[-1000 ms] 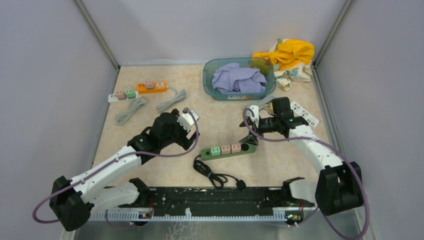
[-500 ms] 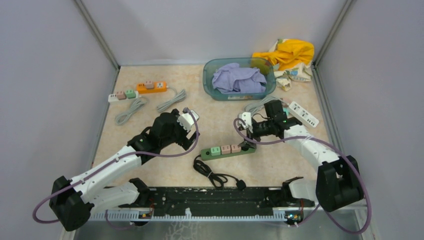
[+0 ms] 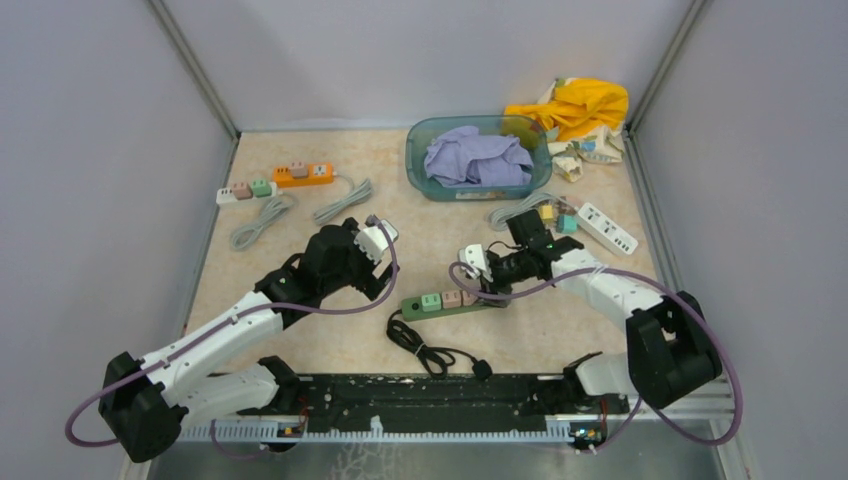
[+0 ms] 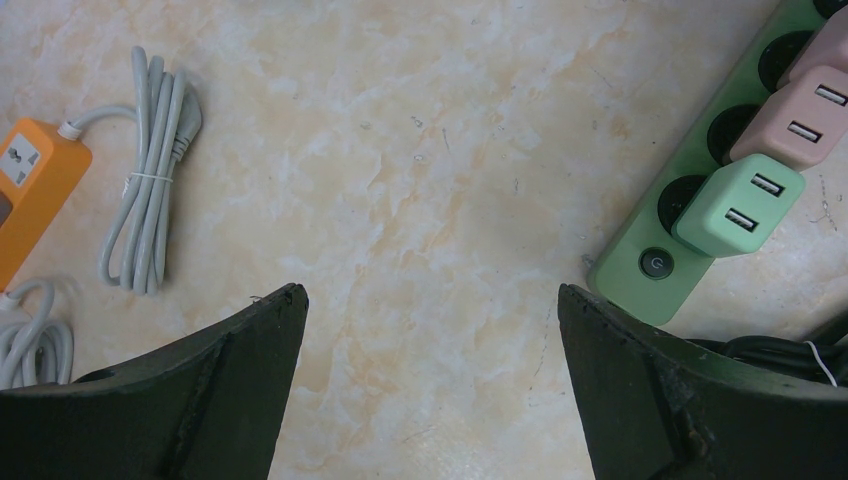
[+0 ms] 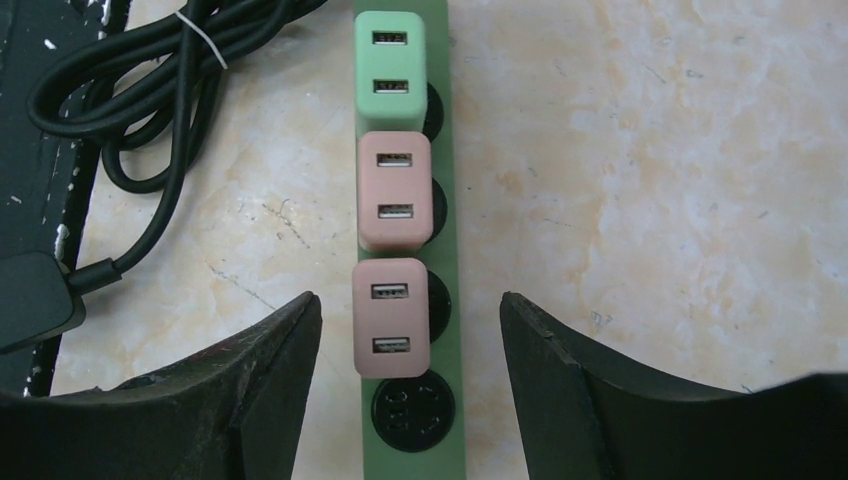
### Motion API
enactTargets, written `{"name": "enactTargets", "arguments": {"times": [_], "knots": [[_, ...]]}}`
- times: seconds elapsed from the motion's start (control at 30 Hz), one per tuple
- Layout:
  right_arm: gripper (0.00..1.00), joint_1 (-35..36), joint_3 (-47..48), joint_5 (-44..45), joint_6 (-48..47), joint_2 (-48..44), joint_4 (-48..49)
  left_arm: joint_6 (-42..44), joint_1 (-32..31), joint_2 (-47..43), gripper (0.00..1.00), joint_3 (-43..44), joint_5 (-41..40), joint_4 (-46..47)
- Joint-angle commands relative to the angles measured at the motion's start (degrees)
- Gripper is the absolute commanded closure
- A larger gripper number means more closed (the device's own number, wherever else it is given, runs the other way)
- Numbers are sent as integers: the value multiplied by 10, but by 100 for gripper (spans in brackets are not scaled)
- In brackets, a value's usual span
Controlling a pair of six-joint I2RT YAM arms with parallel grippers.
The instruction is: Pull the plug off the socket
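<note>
A green socket strip (image 3: 487,301) lies mid-table with a green plug (image 3: 431,301) and two pink plugs (image 3: 452,298) in it. In the right wrist view the strip (image 5: 455,240) runs up the frame. My right gripper (image 5: 408,300) is open above it, a finger on each side of the nearest pink plug (image 5: 391,317), touching nothing. An empty socket (image 5: 412,408) sits just below that plug. My left gripper (image 4: 430,290) hangs open over bare table, just left of the strip's switch end (image 4: 640,280).
The strip's black cord (image 3: 430,350) coils near the front rail. A teal basin (image 3: 415,160) with purple cloth stands at the back, yellow cloth (image 3: 575,105) beside it. A white strip (image 3: 605,227) lies right; orange (image 3: 303,174) and white strips with grey cords lie back left.
My right arm has swung left and down from above the green strip's right end to over its nearest pink plug. The left arm has not moved.
</note>
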Motion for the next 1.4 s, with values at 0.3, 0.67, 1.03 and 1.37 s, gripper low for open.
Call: {"name": "enactTargets", "arguments": {"times": [0.3,0.67,1.03,1.37], "knots": [[74,72,18,74,-43,56,-13,4,3,-4,0,-3,6,4],[96,75,26,78,-41,52,-23,4,3,-5,0,-3,13,4],[100,75,41,70,-22,51,-33,-6,6,-43,0,-6,98,32],[100,75,41,60,-24,38,-36,-174,6,-101,0,-15,213,151]]}}
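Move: The rightmost pink plug, still in the green strip, is about 3 cm below the open right hand, roughly 1 cm back and 1 cm to its left. The middle pink plug sits some 4 cm left of that plug and the green plug 8 cm left of it, each a touch nearer the base; a bare outlet is 4 cm to its right. The rightmost plug lies about 17 cm right of the left hand, 4 cm back and 10 cm lower. The right fingers close on both sides of the rightmost pink plug as that hand sinks about 3 cm onto it, drifting 1 cm back and 1 cm left. The hand then stays put, keeping its pinch. Later the empty, open left hand lifts some 7 cm while swinging about 4 cm right and 3 cm back, rolling its left side down some 20 degrees. ##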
